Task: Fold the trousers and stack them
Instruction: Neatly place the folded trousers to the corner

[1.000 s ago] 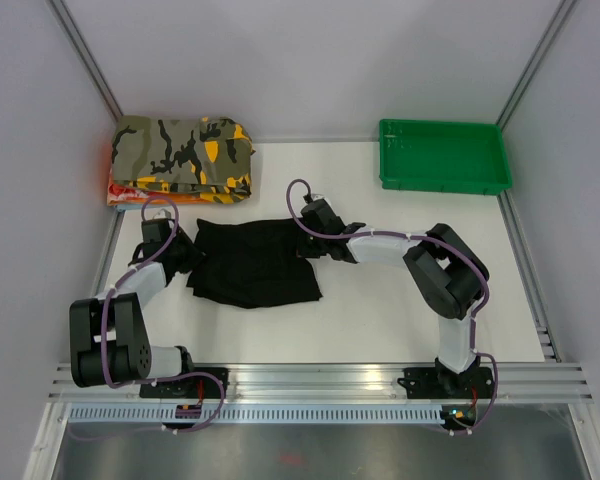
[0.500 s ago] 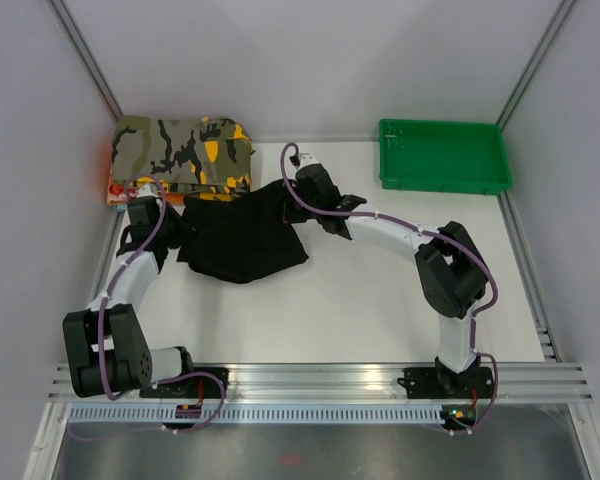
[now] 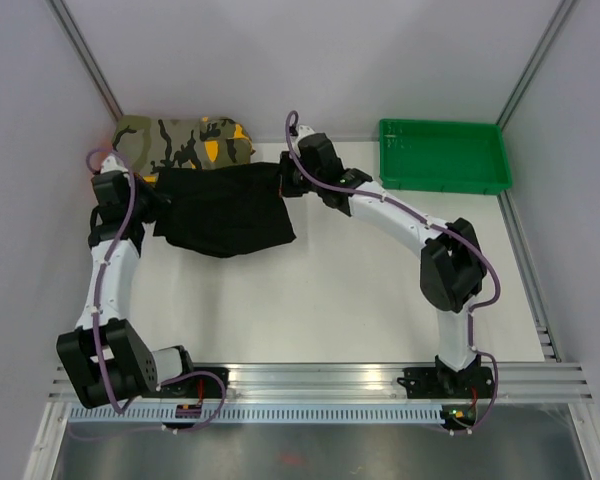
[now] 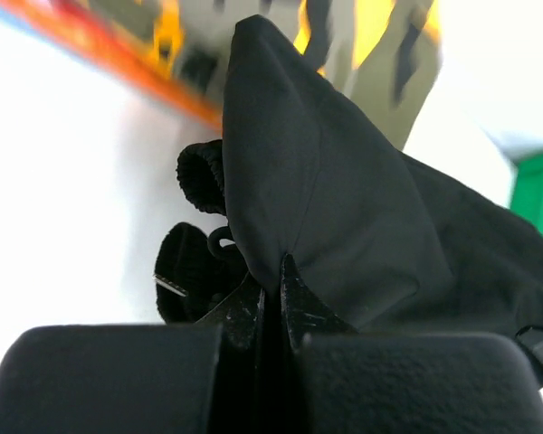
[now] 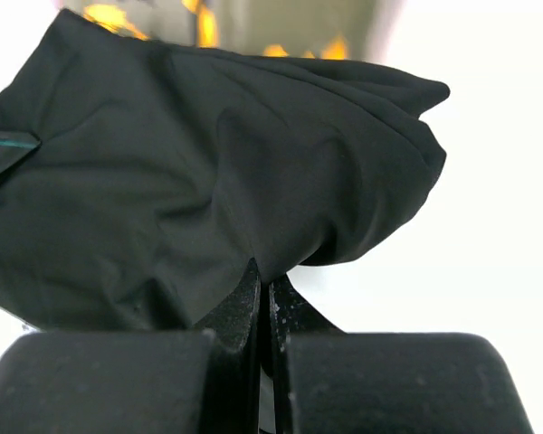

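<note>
The folded black trousers [image 3: 225,208] hang lifted between both arms, their far edge over the front of the camouflage garment [image 3: 185,140]. My left gripper [image 3: 152,200] is shut on the trousers' left edge [image 4: 335,199], the cloth pinched between its fingertips [image 4: 294,298]. On the right edge [image 5: 208,181], my right gripper [image 3: 283,180] is shut too, fabric bunched above its fingertips [image 5: 249,289]. The lower part of the trousers droops toward the table.
The folded camouflage garment lies on an orange layer [image 3: 112,158] in the far left corner. A green tray [image 3: 442,156] stands at the far right. White table [image 3: 380,280] spreads in front, with walls close on both sides.
Both grippers have carried the trousers up and away toward the far left, from the table's middle to over the camouflage garment. Both arms have stretched out further.
</note>
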`<state>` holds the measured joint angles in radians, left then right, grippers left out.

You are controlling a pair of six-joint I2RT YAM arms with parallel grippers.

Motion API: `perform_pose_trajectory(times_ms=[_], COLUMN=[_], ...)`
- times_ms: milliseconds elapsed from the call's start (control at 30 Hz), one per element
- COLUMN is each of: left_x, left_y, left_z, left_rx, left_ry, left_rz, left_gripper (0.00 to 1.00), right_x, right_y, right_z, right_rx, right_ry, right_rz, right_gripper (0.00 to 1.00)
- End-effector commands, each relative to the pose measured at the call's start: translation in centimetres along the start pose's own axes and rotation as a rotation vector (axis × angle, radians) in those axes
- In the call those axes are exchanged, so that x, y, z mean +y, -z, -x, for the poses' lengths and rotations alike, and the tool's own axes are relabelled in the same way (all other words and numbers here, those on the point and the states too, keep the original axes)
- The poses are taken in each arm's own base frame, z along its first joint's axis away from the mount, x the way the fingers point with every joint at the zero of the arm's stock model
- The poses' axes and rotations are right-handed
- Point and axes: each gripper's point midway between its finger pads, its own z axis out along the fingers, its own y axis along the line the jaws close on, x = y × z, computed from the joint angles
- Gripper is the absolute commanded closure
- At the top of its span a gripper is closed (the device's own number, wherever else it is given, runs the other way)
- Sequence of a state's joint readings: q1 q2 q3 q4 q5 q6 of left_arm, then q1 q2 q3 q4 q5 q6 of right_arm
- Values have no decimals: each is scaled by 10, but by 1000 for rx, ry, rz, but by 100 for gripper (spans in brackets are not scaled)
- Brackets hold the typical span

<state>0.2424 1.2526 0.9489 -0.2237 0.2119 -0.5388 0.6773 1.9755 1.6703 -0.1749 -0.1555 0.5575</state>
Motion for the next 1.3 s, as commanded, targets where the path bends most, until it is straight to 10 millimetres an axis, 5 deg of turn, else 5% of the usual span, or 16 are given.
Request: perform_pose_trajectory(times_ms=[0,133,200,233,300,333,400,467,633,733,1000,1267], left_x=[-31,-42,-54,-54,-46,-45,-26,-13,21,47,30,18], left_y=[27,32,36,34,26,25,20,19,6,-15,-54,-81], left_z=[66,111,141,149,165,175,177,189,213,208,236,246], left_rx=[-150,-245,-326,-349,-403,-452,-494,-568,-671,-661,-644,-641], left_ry=[-47,-66,-78,-72,-54,-52,-25,-4,124,206,36,113], left_rz=[-87,-77,-86,-77,-29,-27,18,21,-51,-113,-277,-448], left_gripper=[98,98,98,98,98,98,98,98,98,98,98,98], right_x=[38,62,87,84,114,107,104,97,63,51,40,53], right_y=[9,0,5,-14,-8,-30,-44,-50,-83,-98,-109,-79], right_z=[49,83,121,118,148,139,151,167,170,163,164,204], right_rx=[-76,-147,-241,-237,-322,-308,-373,-457,-508,-526,-588,-748], right_ry=[45,57,80,83,117,112,86,59,-14,-6,18,51], right_rz=[99,167,232,243,373,384,395,405,405,392,383,397], right_gripper=[100,100,100,100,100,100,100,100,100,100,100,100])
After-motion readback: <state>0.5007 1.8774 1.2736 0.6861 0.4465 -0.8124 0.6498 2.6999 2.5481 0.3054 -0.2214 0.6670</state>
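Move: Both hands already hold the folded trousers in the air, the trousers' middle about 17 cm right of the left hand, 3 cm back and 8 below. They are being taken to the camouflage stack, whose middle is roughly 12 cm ahead of the left hand, 3 to its right and 12 below. The orange garment lies under that stack, some 16 cm below the left hand. From the right hand the stack is about 10 cm ahead and 33 to the left. Keeping their pinch on the two ends of the trousers, both hands swing up some 14 cm while heading forward and left, carry the trousers over the camouflage stack, sink about as far again, then rise roughly 5 cm, still going forward. Net reach is about 15 cm forward, with 14 left for the left hand and 11 for the right; the fingers tip upward some 25 to 35 degrees. ##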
